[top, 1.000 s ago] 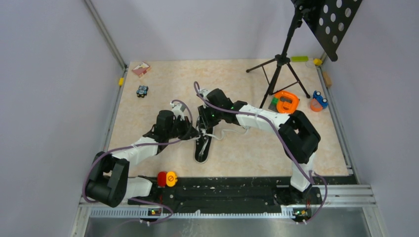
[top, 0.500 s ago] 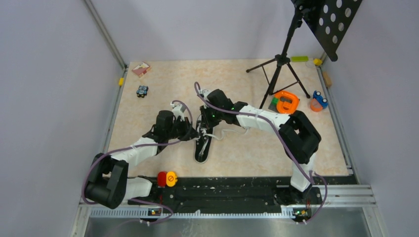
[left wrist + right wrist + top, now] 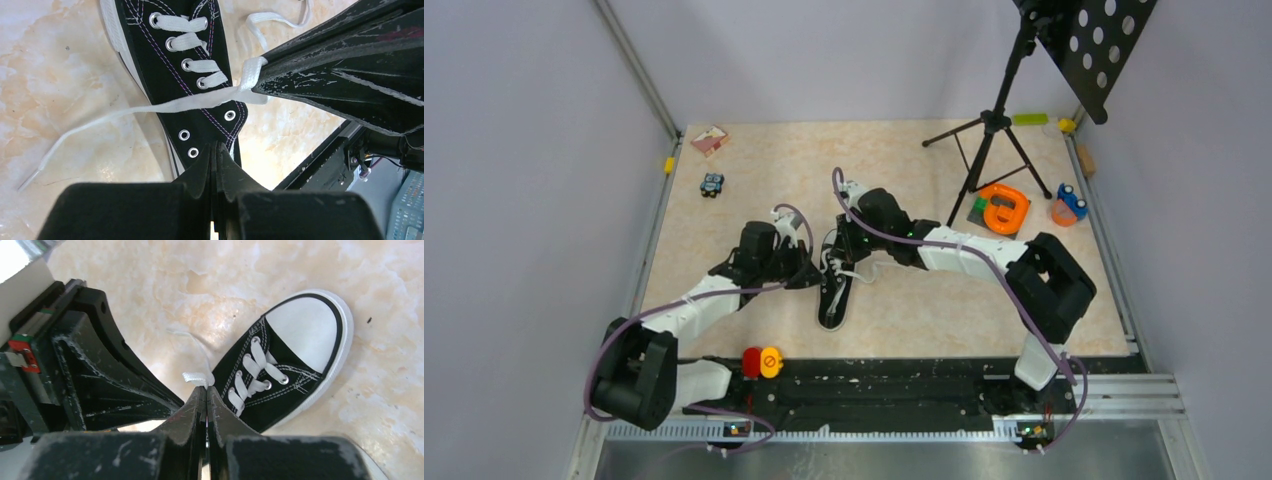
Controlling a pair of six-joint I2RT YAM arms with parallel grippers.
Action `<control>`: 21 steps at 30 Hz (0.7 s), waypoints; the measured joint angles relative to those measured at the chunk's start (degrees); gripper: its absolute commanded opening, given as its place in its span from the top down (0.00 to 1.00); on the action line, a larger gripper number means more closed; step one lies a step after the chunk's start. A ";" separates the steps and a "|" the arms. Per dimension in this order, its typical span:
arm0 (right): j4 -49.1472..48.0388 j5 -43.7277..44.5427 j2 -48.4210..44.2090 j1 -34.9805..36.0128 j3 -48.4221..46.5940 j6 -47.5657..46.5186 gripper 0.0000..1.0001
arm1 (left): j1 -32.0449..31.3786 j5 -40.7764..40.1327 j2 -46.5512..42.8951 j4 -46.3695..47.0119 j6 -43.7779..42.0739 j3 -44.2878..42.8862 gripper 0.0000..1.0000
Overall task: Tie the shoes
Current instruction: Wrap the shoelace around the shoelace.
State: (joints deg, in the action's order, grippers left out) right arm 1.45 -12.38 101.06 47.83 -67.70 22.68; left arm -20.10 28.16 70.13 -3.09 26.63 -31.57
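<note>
A black canvas shoe with a white toe cap lies mid-table, toe away from the arm bases. My right gripper is shut on a white lace, pinching a folded bit of it just above the eyelets. The lace runs slack from that pinch across the shoe, and its free end lies on the table. My left gripper is shut over the shoe's ankle opening, and I see nothing between its tips. In the top view both grippers, left and right, meet over the shoe's middle.
A black tripod with a perforated board stands at the back right. An orange object and a blue-orange toy lie beside it. A small blue toy and a pink card sit back left. Red and yellow buttons sit on the front rail.
The right gripper has closed on the lace, and its arm has swung slightly to the right. The left arm drew back a little to the left, still shut.
</note>
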 measured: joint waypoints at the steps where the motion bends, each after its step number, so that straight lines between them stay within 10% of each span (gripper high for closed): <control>1: -1.27 -0.33 0.00 0.00 0.46 0.22 1.00 | 0.00 0.13 0.02 -0.31 0.02 -0.17 1.00; 9: -5.11 -1.29 -0.02 0.00 0.96 1.03 1.00 | -0.02 -0.79 0.20 -0.48 0.22 -0.35 0.99; 14: -5.11 -1.27 -0.24 0.00 1.03 1.03 1.00 | -0.04 -3.93 -8.13 4.46 0.52 2.01 0.68; 21: -5.05 -1.42 -0.72 0.00 2.14 1.14 1.00 | -0.28 -7.19 -11.91 10.01 -0.46 4.81 0.59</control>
State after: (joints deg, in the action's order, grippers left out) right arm -3.60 -13.80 100.33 47.83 -65.56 23.81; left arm -20.38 20.97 58.22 6.92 26.17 -26.76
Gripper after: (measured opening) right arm 0.009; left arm 0.392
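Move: Pinched in the right gripper's tips, the shoelace lies about 3 cm ahead, 5 cm right and 3 cm above the left fingertips. The shoe's middle sits level ahead with the left hand, some 4 cm right and 4 cm below; the loose lace tail lies 3 cm ahead, 4 cm left and 7 cm below. The other lace, right of the shoe, is 2 cm ahead, 12 cm right and 7 cm below. That pinched lace is at the right hand's own point. Rising about 5 cm off the shoe's left side after a brief hover, the left hand also eases some 2 cm forward, its fingers tipping up nearly 20 degrees and opening from shut to almost half wide beside the pinched lace. The right hand stays nearly in place above the shoe, keeping its closed grip on the lace. ##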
